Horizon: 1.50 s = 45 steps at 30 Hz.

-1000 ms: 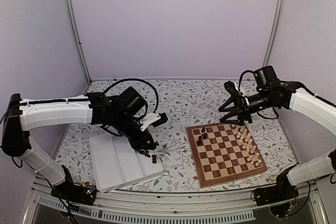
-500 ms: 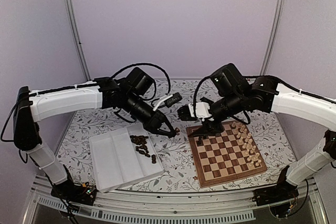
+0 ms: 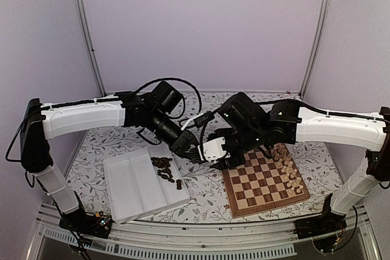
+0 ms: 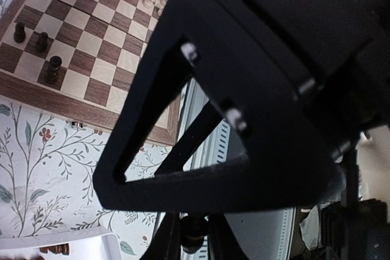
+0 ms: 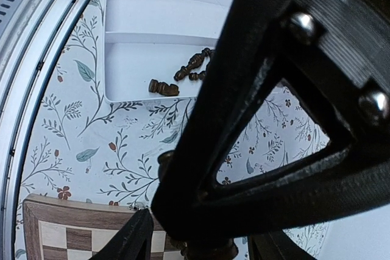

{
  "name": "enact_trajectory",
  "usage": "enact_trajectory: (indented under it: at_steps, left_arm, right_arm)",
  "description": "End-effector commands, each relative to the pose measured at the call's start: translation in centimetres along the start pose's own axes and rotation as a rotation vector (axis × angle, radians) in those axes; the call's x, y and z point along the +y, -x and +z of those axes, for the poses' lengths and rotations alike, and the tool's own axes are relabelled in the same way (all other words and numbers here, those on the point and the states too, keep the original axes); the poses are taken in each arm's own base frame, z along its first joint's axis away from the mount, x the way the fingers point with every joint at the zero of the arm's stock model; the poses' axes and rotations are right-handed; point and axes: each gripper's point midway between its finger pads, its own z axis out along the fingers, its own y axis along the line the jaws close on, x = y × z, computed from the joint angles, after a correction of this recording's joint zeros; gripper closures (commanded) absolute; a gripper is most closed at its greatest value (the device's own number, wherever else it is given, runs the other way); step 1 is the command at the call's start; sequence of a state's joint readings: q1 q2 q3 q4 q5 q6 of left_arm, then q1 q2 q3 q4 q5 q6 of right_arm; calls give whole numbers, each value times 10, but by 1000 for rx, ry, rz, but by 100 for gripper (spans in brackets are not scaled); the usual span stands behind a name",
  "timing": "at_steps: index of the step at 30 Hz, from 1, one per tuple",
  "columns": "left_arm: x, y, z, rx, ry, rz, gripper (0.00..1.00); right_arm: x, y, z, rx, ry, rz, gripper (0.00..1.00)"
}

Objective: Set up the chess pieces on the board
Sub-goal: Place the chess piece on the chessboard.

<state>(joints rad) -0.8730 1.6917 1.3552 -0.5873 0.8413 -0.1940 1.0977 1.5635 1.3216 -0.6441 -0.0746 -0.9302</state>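
Between the white tray (image 3: 131, 187) and the board (image 3: 234, 204) my two grippers meet tip to tip above the tablecloth. My left gripper (image 3: 194, 153) is shut on a dark brown chess piece (image 4: 195, 238), pinched between its fingers. My right gripper (image 3: 210, 150) is open, one finger on each side of that piece (image 5: 163, 161) with a gap on both sides. Three dark pieces (image 4: 53, 68) stand on the board's left side and cream pieces (image 3: 289, 172) line its right side. More dark pieces (image 3: 163, 166) lie in the tray.
The tray (image 5: 158, 22) sits front left, with its left compartments bare. The board (image 4: 91, 111) sits front right on the floral cloth. Both arms reach in from opposite sides toward the middle of the table. A metal rail (image 3: 183, 245) runs along the near edge.
My left gripper rose from the tray and swung right with a dark piece. My right arm swept left from the board's far side until its fingers came around that piece.
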Motion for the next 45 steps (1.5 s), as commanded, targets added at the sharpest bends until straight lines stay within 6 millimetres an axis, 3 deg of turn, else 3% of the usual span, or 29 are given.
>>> enact_trajectory:
  at_steps: [1, 10, 16, 20, 24, 28, 32, 35, 39, 45]
  left_arm:
    - [0, 7, 0, -12, -31, -8, 86]
    - [6, 4, 6, 2, -28, -38, 86]
    - [11, 6, 8, 5, -21, -53, 86]
    - [11, 11, 3, -16, 6, -38, 75]
    - [12, 16, -17, -106, 127, 29, 68]
    - [-12, 20, -48, -296, 173, 180, 57]
    - [-42, 32, -80, -561, 335, 462, 55]
    - [-68, 30, -82, -682, 400, 689, 55]
    - [-96, 40, -85, -816, 405, 836, 54]
    - [-98, 60, -75, -847, 431, 876, 52]
  right_arm:
    - [-10, 12, 0, 23, -68, -58, 46]
    - [-6, 10, 3, 96, -122, -115, 58]
    - [-5, 12, -3, 107, -144, -133, 78]
    - [-3, 7, 0, 123, -142, -117, 88]
    - [1, 11, -7, 50, -105, -17, 90]
    - [-5, 27, -37, -144, -18, 139, 92]
    - [-16, 33, -72, -341, 74, 290, 92]
    - [-19, 38, -92, -483, 185, 385, 92]
    - [-23, 37, -108, -588, 281, 465, 91]
    - [-27, 40, -117, -661, 356, 503, 91]
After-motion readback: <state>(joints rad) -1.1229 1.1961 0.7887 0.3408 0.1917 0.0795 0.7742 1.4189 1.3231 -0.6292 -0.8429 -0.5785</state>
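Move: The dark chess piece is in the left fingertips, right at that hand point, with the right fingers still open around it; it is about 1 cm to the right hand's left, at the same height. From the right hand, the chessboard's middle lies about 21 cm to the right, 3 cm ahead and 18 below. The dark pieces standing on it are some 12 cm ahead and 11 right, and the loose tray pieces 16 cm left and 6 ahead. Holding nearly in place, with only a slight tip back, the right hand closes its fingers on the chess piece in the left fingertips. The left eases down about 1.5 cm, then opens and lets go. Both then rise some 10 cm: the right draws about 3.5 cm to its right with the piece pinched, the left swings from pointing sideways and down to roughly level. ##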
